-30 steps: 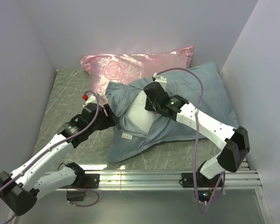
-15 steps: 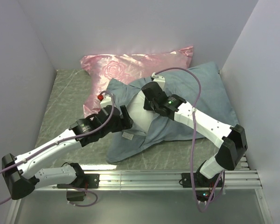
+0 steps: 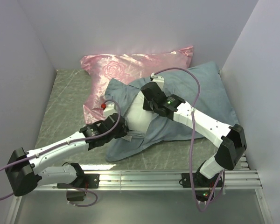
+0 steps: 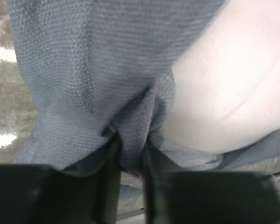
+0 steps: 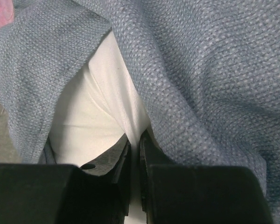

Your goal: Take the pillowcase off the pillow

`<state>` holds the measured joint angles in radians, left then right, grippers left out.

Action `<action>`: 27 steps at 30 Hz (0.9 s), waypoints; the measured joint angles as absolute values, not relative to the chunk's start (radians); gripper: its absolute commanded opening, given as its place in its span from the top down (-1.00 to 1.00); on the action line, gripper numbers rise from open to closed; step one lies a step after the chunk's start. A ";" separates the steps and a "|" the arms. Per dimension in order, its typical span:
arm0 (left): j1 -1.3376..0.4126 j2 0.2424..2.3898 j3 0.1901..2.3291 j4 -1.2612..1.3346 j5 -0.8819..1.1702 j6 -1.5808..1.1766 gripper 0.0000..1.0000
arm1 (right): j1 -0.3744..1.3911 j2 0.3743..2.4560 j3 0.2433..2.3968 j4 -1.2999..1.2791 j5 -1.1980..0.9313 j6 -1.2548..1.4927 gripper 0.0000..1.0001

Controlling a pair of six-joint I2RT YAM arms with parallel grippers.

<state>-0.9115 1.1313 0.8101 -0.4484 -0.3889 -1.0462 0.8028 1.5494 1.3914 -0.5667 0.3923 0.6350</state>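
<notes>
The slate-blue pillowcase (image 3: pixel 200 93) lies across the table's right half, its open end bunched at the middle. Out of that opening bulges the white pillow (image 3: pixel 137 114). My left gripper (image 3: pixel 123 128) is at the opening's near-left edge, shut on a fold of the pillowcase (image 4: pixel 84 70); in the left wrist view the gripper (image 4: pixel 130 149) pinches blue cloth beside the pillow (image 4: pixel 233 84). My right gripper (image 3: pixel 144 103) reaches in from the right, and the right wrist view has the gripper (image 5: pixel 134 144) shut on a pinch of white pillow (image 5: pixel 98 112) under the pillowcase (image 5: pixel 200 70) edge.
A shiny pink rose-patterned pillow (image 3: pixel 126 65) lies at the back, touching the pillowcase's far-left edge. Bare grey tabletop (image 3: pixel 65 98) shows to the left. Walls close in on the left, back and right. A metal rail (image 3: pixel 168 177) runs along the near edge.
My left gripper has moved right and nearer, from the pillowcase's left side to its opening, and has closed on a fold of blue cloth. The right gripper has held its grip in place.
</notes>
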 measured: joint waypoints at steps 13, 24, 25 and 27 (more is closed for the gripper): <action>-0.913 0.995 0.580 -0.349 -0.374 -1.153 0.99 | 0.688 1.568 1.427 -0.586 0.239 0.640 0.73; -0.913 1.069 0.486 -0.200 -0.345 -1.217 0.99 | 0.789 1.521 1.376 -0.571 0.310 0.626 -0.28; -0.913 1.071 0.486 -0.200 -0.342 -1.217 0.99 | 0.812 1.503 1.360 -0.564 0.336 0.624 -0.31; -0.913 1.069 0.486 -0.202 -0.336 -1.216 1.00 | 0.846 1.465 1.327 -0.553 0.377 0.624 -0.37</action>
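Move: Between the left hand's closing fingers lies the pillowcase fold, practically at the hand point; the bare white part of the pillow is centred some 9 cm ahead, 6 cm right and 2 cm lower, with the case's white label about 2 cm back, 1 cm right and 3 cm below. From the right hand, still pinching the pillow, that bare part's middle lies roughly 3 cm back, 4 cm left and 3 cm down; the pink pillow's is 17 cm ahead, 6 cm left and 14 cm below. Finishing its grip on the pillowcase fold, the left hand shuts tight, then draws the cloth down about 7 cm and slightly back, rolling a little with its left side dropping. The right hand, at first still pinching the white pillow, eases some 2 cm forward and right, then opens wide, lets go and draws back about 4 cm. ##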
